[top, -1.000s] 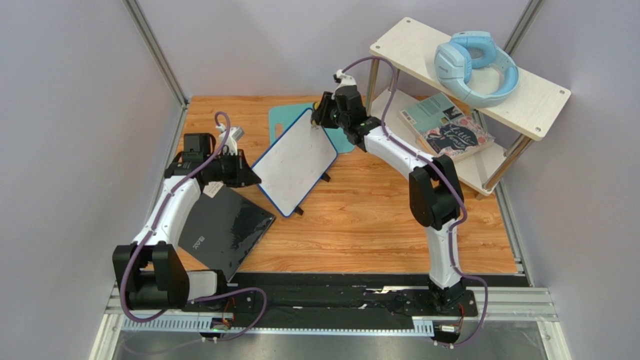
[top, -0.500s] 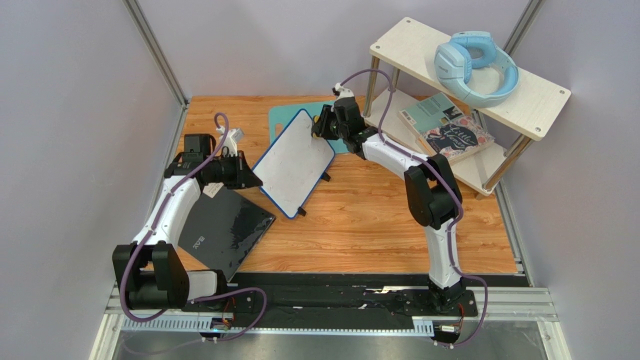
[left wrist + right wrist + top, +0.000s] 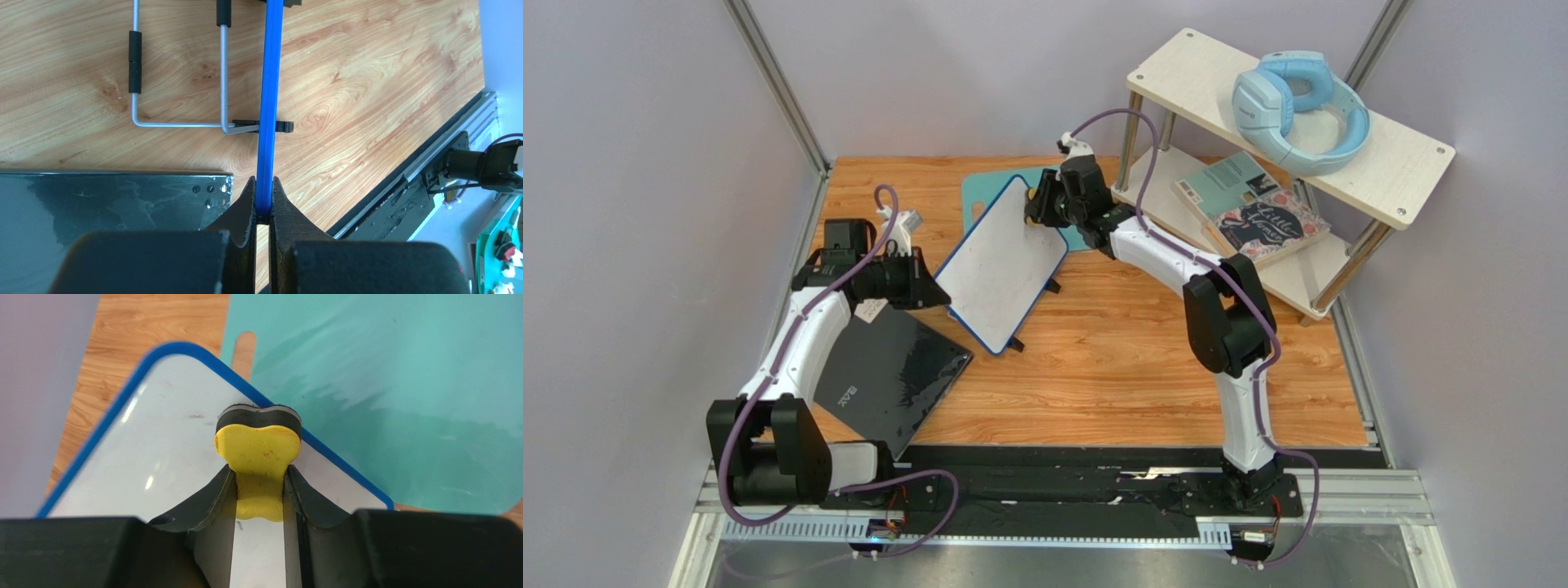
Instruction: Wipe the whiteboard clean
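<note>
The whiteboard (image 3: 1001,263), white with a thin blue frame, stands tilted on the wooden table. My left gripper (image 3: 932,284) is shut on its left edge; the left wrist view shows the blue frame (image 3: 266,110) pinched between the jaws of this gripper (image 3: 264,197). My right gripper (image 3: 1038,206) is at the board's far corner, shut on a yellow eraser (image 3: 258,450) with a black felt face. The felt presses on the white surface (image 3: 159,459) close to the blue rim. Only faint smudges show on the board there.
A teal mat (image 3: 984,196) lies behind the board. A glossy black slab (image 3: 891,374) lies at the front left. The board's wire stand (image 3: 178,122) rests on the table. At the right stands a two-tier shelf (image 3: 1382,159) with blue headphones (image 3: 1298,108) and books (image 3: 1253,211).
My right gripper has slid the eraser a little toward the front along the board's far end. The board has turned slightly with it. The left gripper has kept its hold.
</note>
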Controlling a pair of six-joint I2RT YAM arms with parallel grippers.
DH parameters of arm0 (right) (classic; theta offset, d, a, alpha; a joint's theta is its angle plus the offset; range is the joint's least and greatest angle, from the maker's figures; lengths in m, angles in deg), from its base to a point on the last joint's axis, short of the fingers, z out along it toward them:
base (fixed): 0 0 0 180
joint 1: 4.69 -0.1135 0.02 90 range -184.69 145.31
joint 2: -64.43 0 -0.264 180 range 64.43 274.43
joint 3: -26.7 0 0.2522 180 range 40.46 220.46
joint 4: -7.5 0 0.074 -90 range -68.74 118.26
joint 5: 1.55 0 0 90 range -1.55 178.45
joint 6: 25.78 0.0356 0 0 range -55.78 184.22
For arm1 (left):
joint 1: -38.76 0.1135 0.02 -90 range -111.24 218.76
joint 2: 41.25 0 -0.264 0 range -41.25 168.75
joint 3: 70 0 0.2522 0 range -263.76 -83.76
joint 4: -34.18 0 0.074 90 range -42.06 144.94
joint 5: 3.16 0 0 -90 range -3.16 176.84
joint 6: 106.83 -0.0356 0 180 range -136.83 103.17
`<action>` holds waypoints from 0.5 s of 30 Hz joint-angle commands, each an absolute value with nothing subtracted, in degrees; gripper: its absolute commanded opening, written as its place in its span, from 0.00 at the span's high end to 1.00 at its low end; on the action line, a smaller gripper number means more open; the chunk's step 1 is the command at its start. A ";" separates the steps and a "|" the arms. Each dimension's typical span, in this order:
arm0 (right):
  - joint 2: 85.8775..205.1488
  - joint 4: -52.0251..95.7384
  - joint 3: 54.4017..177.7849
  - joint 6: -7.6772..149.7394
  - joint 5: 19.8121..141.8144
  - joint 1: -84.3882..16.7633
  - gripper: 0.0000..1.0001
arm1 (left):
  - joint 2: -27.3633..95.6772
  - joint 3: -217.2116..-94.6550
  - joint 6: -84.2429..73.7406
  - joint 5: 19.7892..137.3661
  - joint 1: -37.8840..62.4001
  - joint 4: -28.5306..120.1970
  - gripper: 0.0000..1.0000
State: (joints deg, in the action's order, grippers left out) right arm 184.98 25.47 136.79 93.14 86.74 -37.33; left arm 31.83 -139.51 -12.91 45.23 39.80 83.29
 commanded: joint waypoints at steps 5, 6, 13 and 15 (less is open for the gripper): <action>189.76 25.83 154.16 94.80 84.76 -39.93 1.00 | 32.05 -139.49 -18.85 48.25 37.18 81.95 1.00; 190.46 26.35 154.89 94.80 84.85 -40.02 1.00 | 32.05 -139.49 -18.77 48.25 37.09 81.95 1.00; 193.46 26.45 152.79 95.15 84.68 -39.23 1.00 | 31.79 -139.49 -18.85 48.61 36.91 82.04 1.00; 193.02 25.23 150.07 95.50 84.50 -39.05 1.00 | 31.87 -139.49 -18.77 48.61 36.91 82.04 1.00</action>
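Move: The right gripper still holds the eraser low over the whiteboard's face by its far side edge. The whiteboard's far top corner is about 5 cm ahead, 3 cm left and 2 cm higher; the board's middle is some 7 cm back, 5 cm left and 6 cm lower. The teal mat's middle lies roughly 5 cm ahead and 14 cm below. From the left gripper, pinching the near side edge, that corner is about 20 cm ahead and 11 cm right, about level. Sweep the right gripper up the slanting board face and past its top edge by the far corner, rising about 7 cm while going some 5 cm left and 3 cm forward, then ease off. Keep the eraser pinched and let the wrist tip up and roll gently, about 10 degrees. Hold the left gripper shut on the board's side edge. ##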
